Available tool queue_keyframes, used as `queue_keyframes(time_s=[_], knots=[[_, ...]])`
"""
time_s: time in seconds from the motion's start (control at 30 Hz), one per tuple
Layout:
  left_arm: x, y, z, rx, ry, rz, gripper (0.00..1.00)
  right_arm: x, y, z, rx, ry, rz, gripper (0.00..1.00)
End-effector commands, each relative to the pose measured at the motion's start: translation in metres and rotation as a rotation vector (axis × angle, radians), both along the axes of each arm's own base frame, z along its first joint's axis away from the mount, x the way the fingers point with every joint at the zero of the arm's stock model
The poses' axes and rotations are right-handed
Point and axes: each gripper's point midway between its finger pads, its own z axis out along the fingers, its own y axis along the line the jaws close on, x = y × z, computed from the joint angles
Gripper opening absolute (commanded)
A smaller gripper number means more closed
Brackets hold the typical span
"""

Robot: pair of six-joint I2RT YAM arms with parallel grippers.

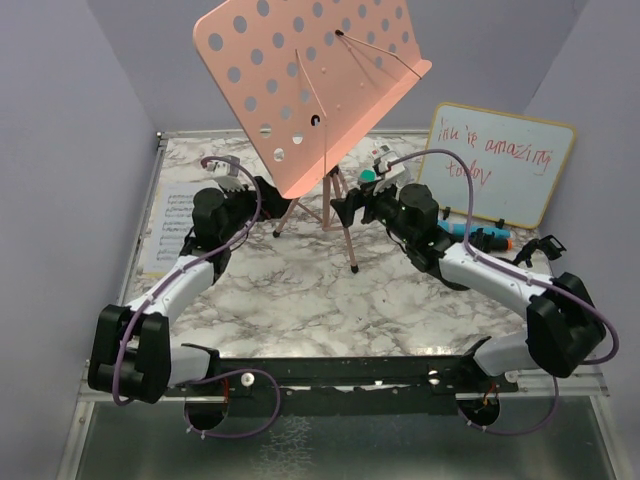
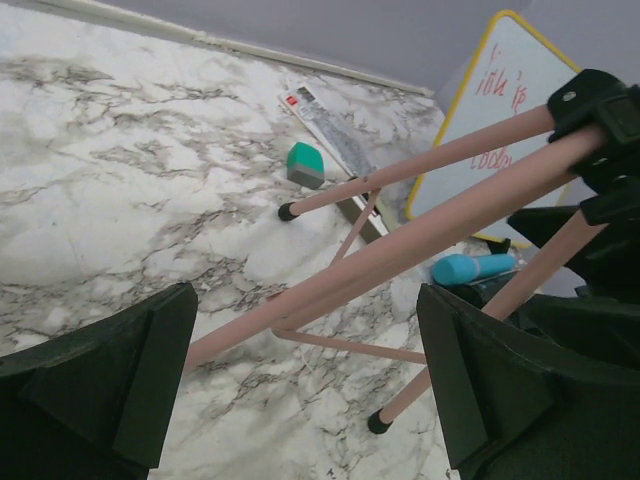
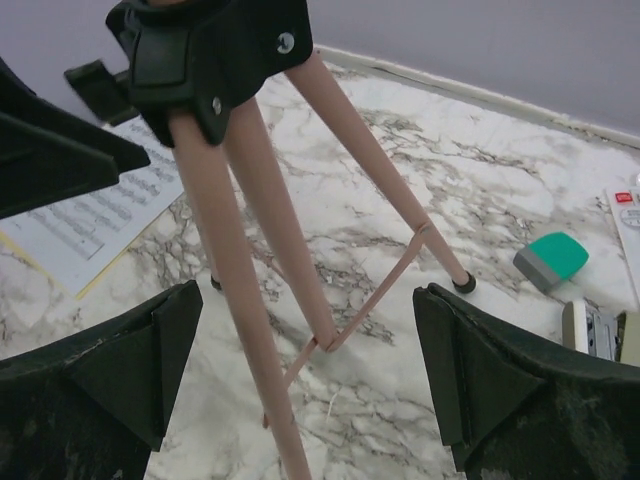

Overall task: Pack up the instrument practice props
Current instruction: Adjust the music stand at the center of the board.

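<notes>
The pink perforated music rack (image 1: 310,85) stands on its tripod legs (image 1: 345,235) at the middle of the marble table. My left gripper (image 1: 268,192) is open on the left of the tripod, and the pink legs (image 2: 400,250) cross between its fingers untouched. My right gripper (image 1: 345,212) is open on the right side, with the legs (image 3: 270,220) running between its fingers. Sheet-music pages (image 1: 165,230) (image 3: 90,225) lie flat at the table's left edge. A blue microphone (image 1: 480,237) (image 2: 470,267) lies under the right arm, beside a black one that is mostly hidden.
A yellow-framed whiteboard (image 1: 500,165) (image 2: 500,110) with red writing leans at the back right. A green eraser (image 1: 369,176) (image 2: 305,165) (image 3: 552,260) and a small stapler (image 3: 592,328) lie behind the tripod. Purple walls enclose the table on three sides.
</notes>
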Motion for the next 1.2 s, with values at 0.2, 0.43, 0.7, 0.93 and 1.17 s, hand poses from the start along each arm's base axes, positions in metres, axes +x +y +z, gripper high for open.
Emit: queue_keyframes(time_s=[0.2,0.43,0.7,0.93,1.17], knots=[[-0.012,-0.014,0.022,0.024,-0.071,-0.003,0.99,0.038,0.033,0.012,0.076,-0.072,0.031,0.79],[-0.014,-0.011,0.024,0.026,-0.042,0.032,0.99,0.037,0.040,0.000,0.040,-0.052,0.063,0.43],[-0.021,0.012,0.020,0.048,0.059,0.156,0.99,0.037,0.029,-0.005,0.016,-0.028,-0.093,0.01],[-0.039,0.032,0.027,0.089,0.117,0.235,0.99,0.037,-0.001,-0.017,0.058,0.022,-0.430,0.00],[-0.063,0.056,0.045,0.142,0.092,0.302,0.99,0.028,-0.024,-0.017,0.027,0.019,-0.761,0.00]])
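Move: The near leg of the music stand, at gripping height, is only about 3 cm ahead of the right hand, 4 cm to its left and a centimetre lower. The green eraser lies on the table some 17 cm ahead of that hand, 4 cm right and 20 cm below, and the stapler about 11 cm ahead, 10 cm right and 20 cm below. From the left hand, that leg stands roughly 3 cm ahead, 11 cm right and a couple of centimetres higher. Forward-left about 5 cm and slightly down, the right hand closes its open fingers round the stand's near leg just below the black collar, then keeps its pinch while turning some 25 degrees clockwise and easing 2 cm back to the right. The open left hand drifts 2 cm right, then draws off back, left and up, turning a little counter-clockwise. ##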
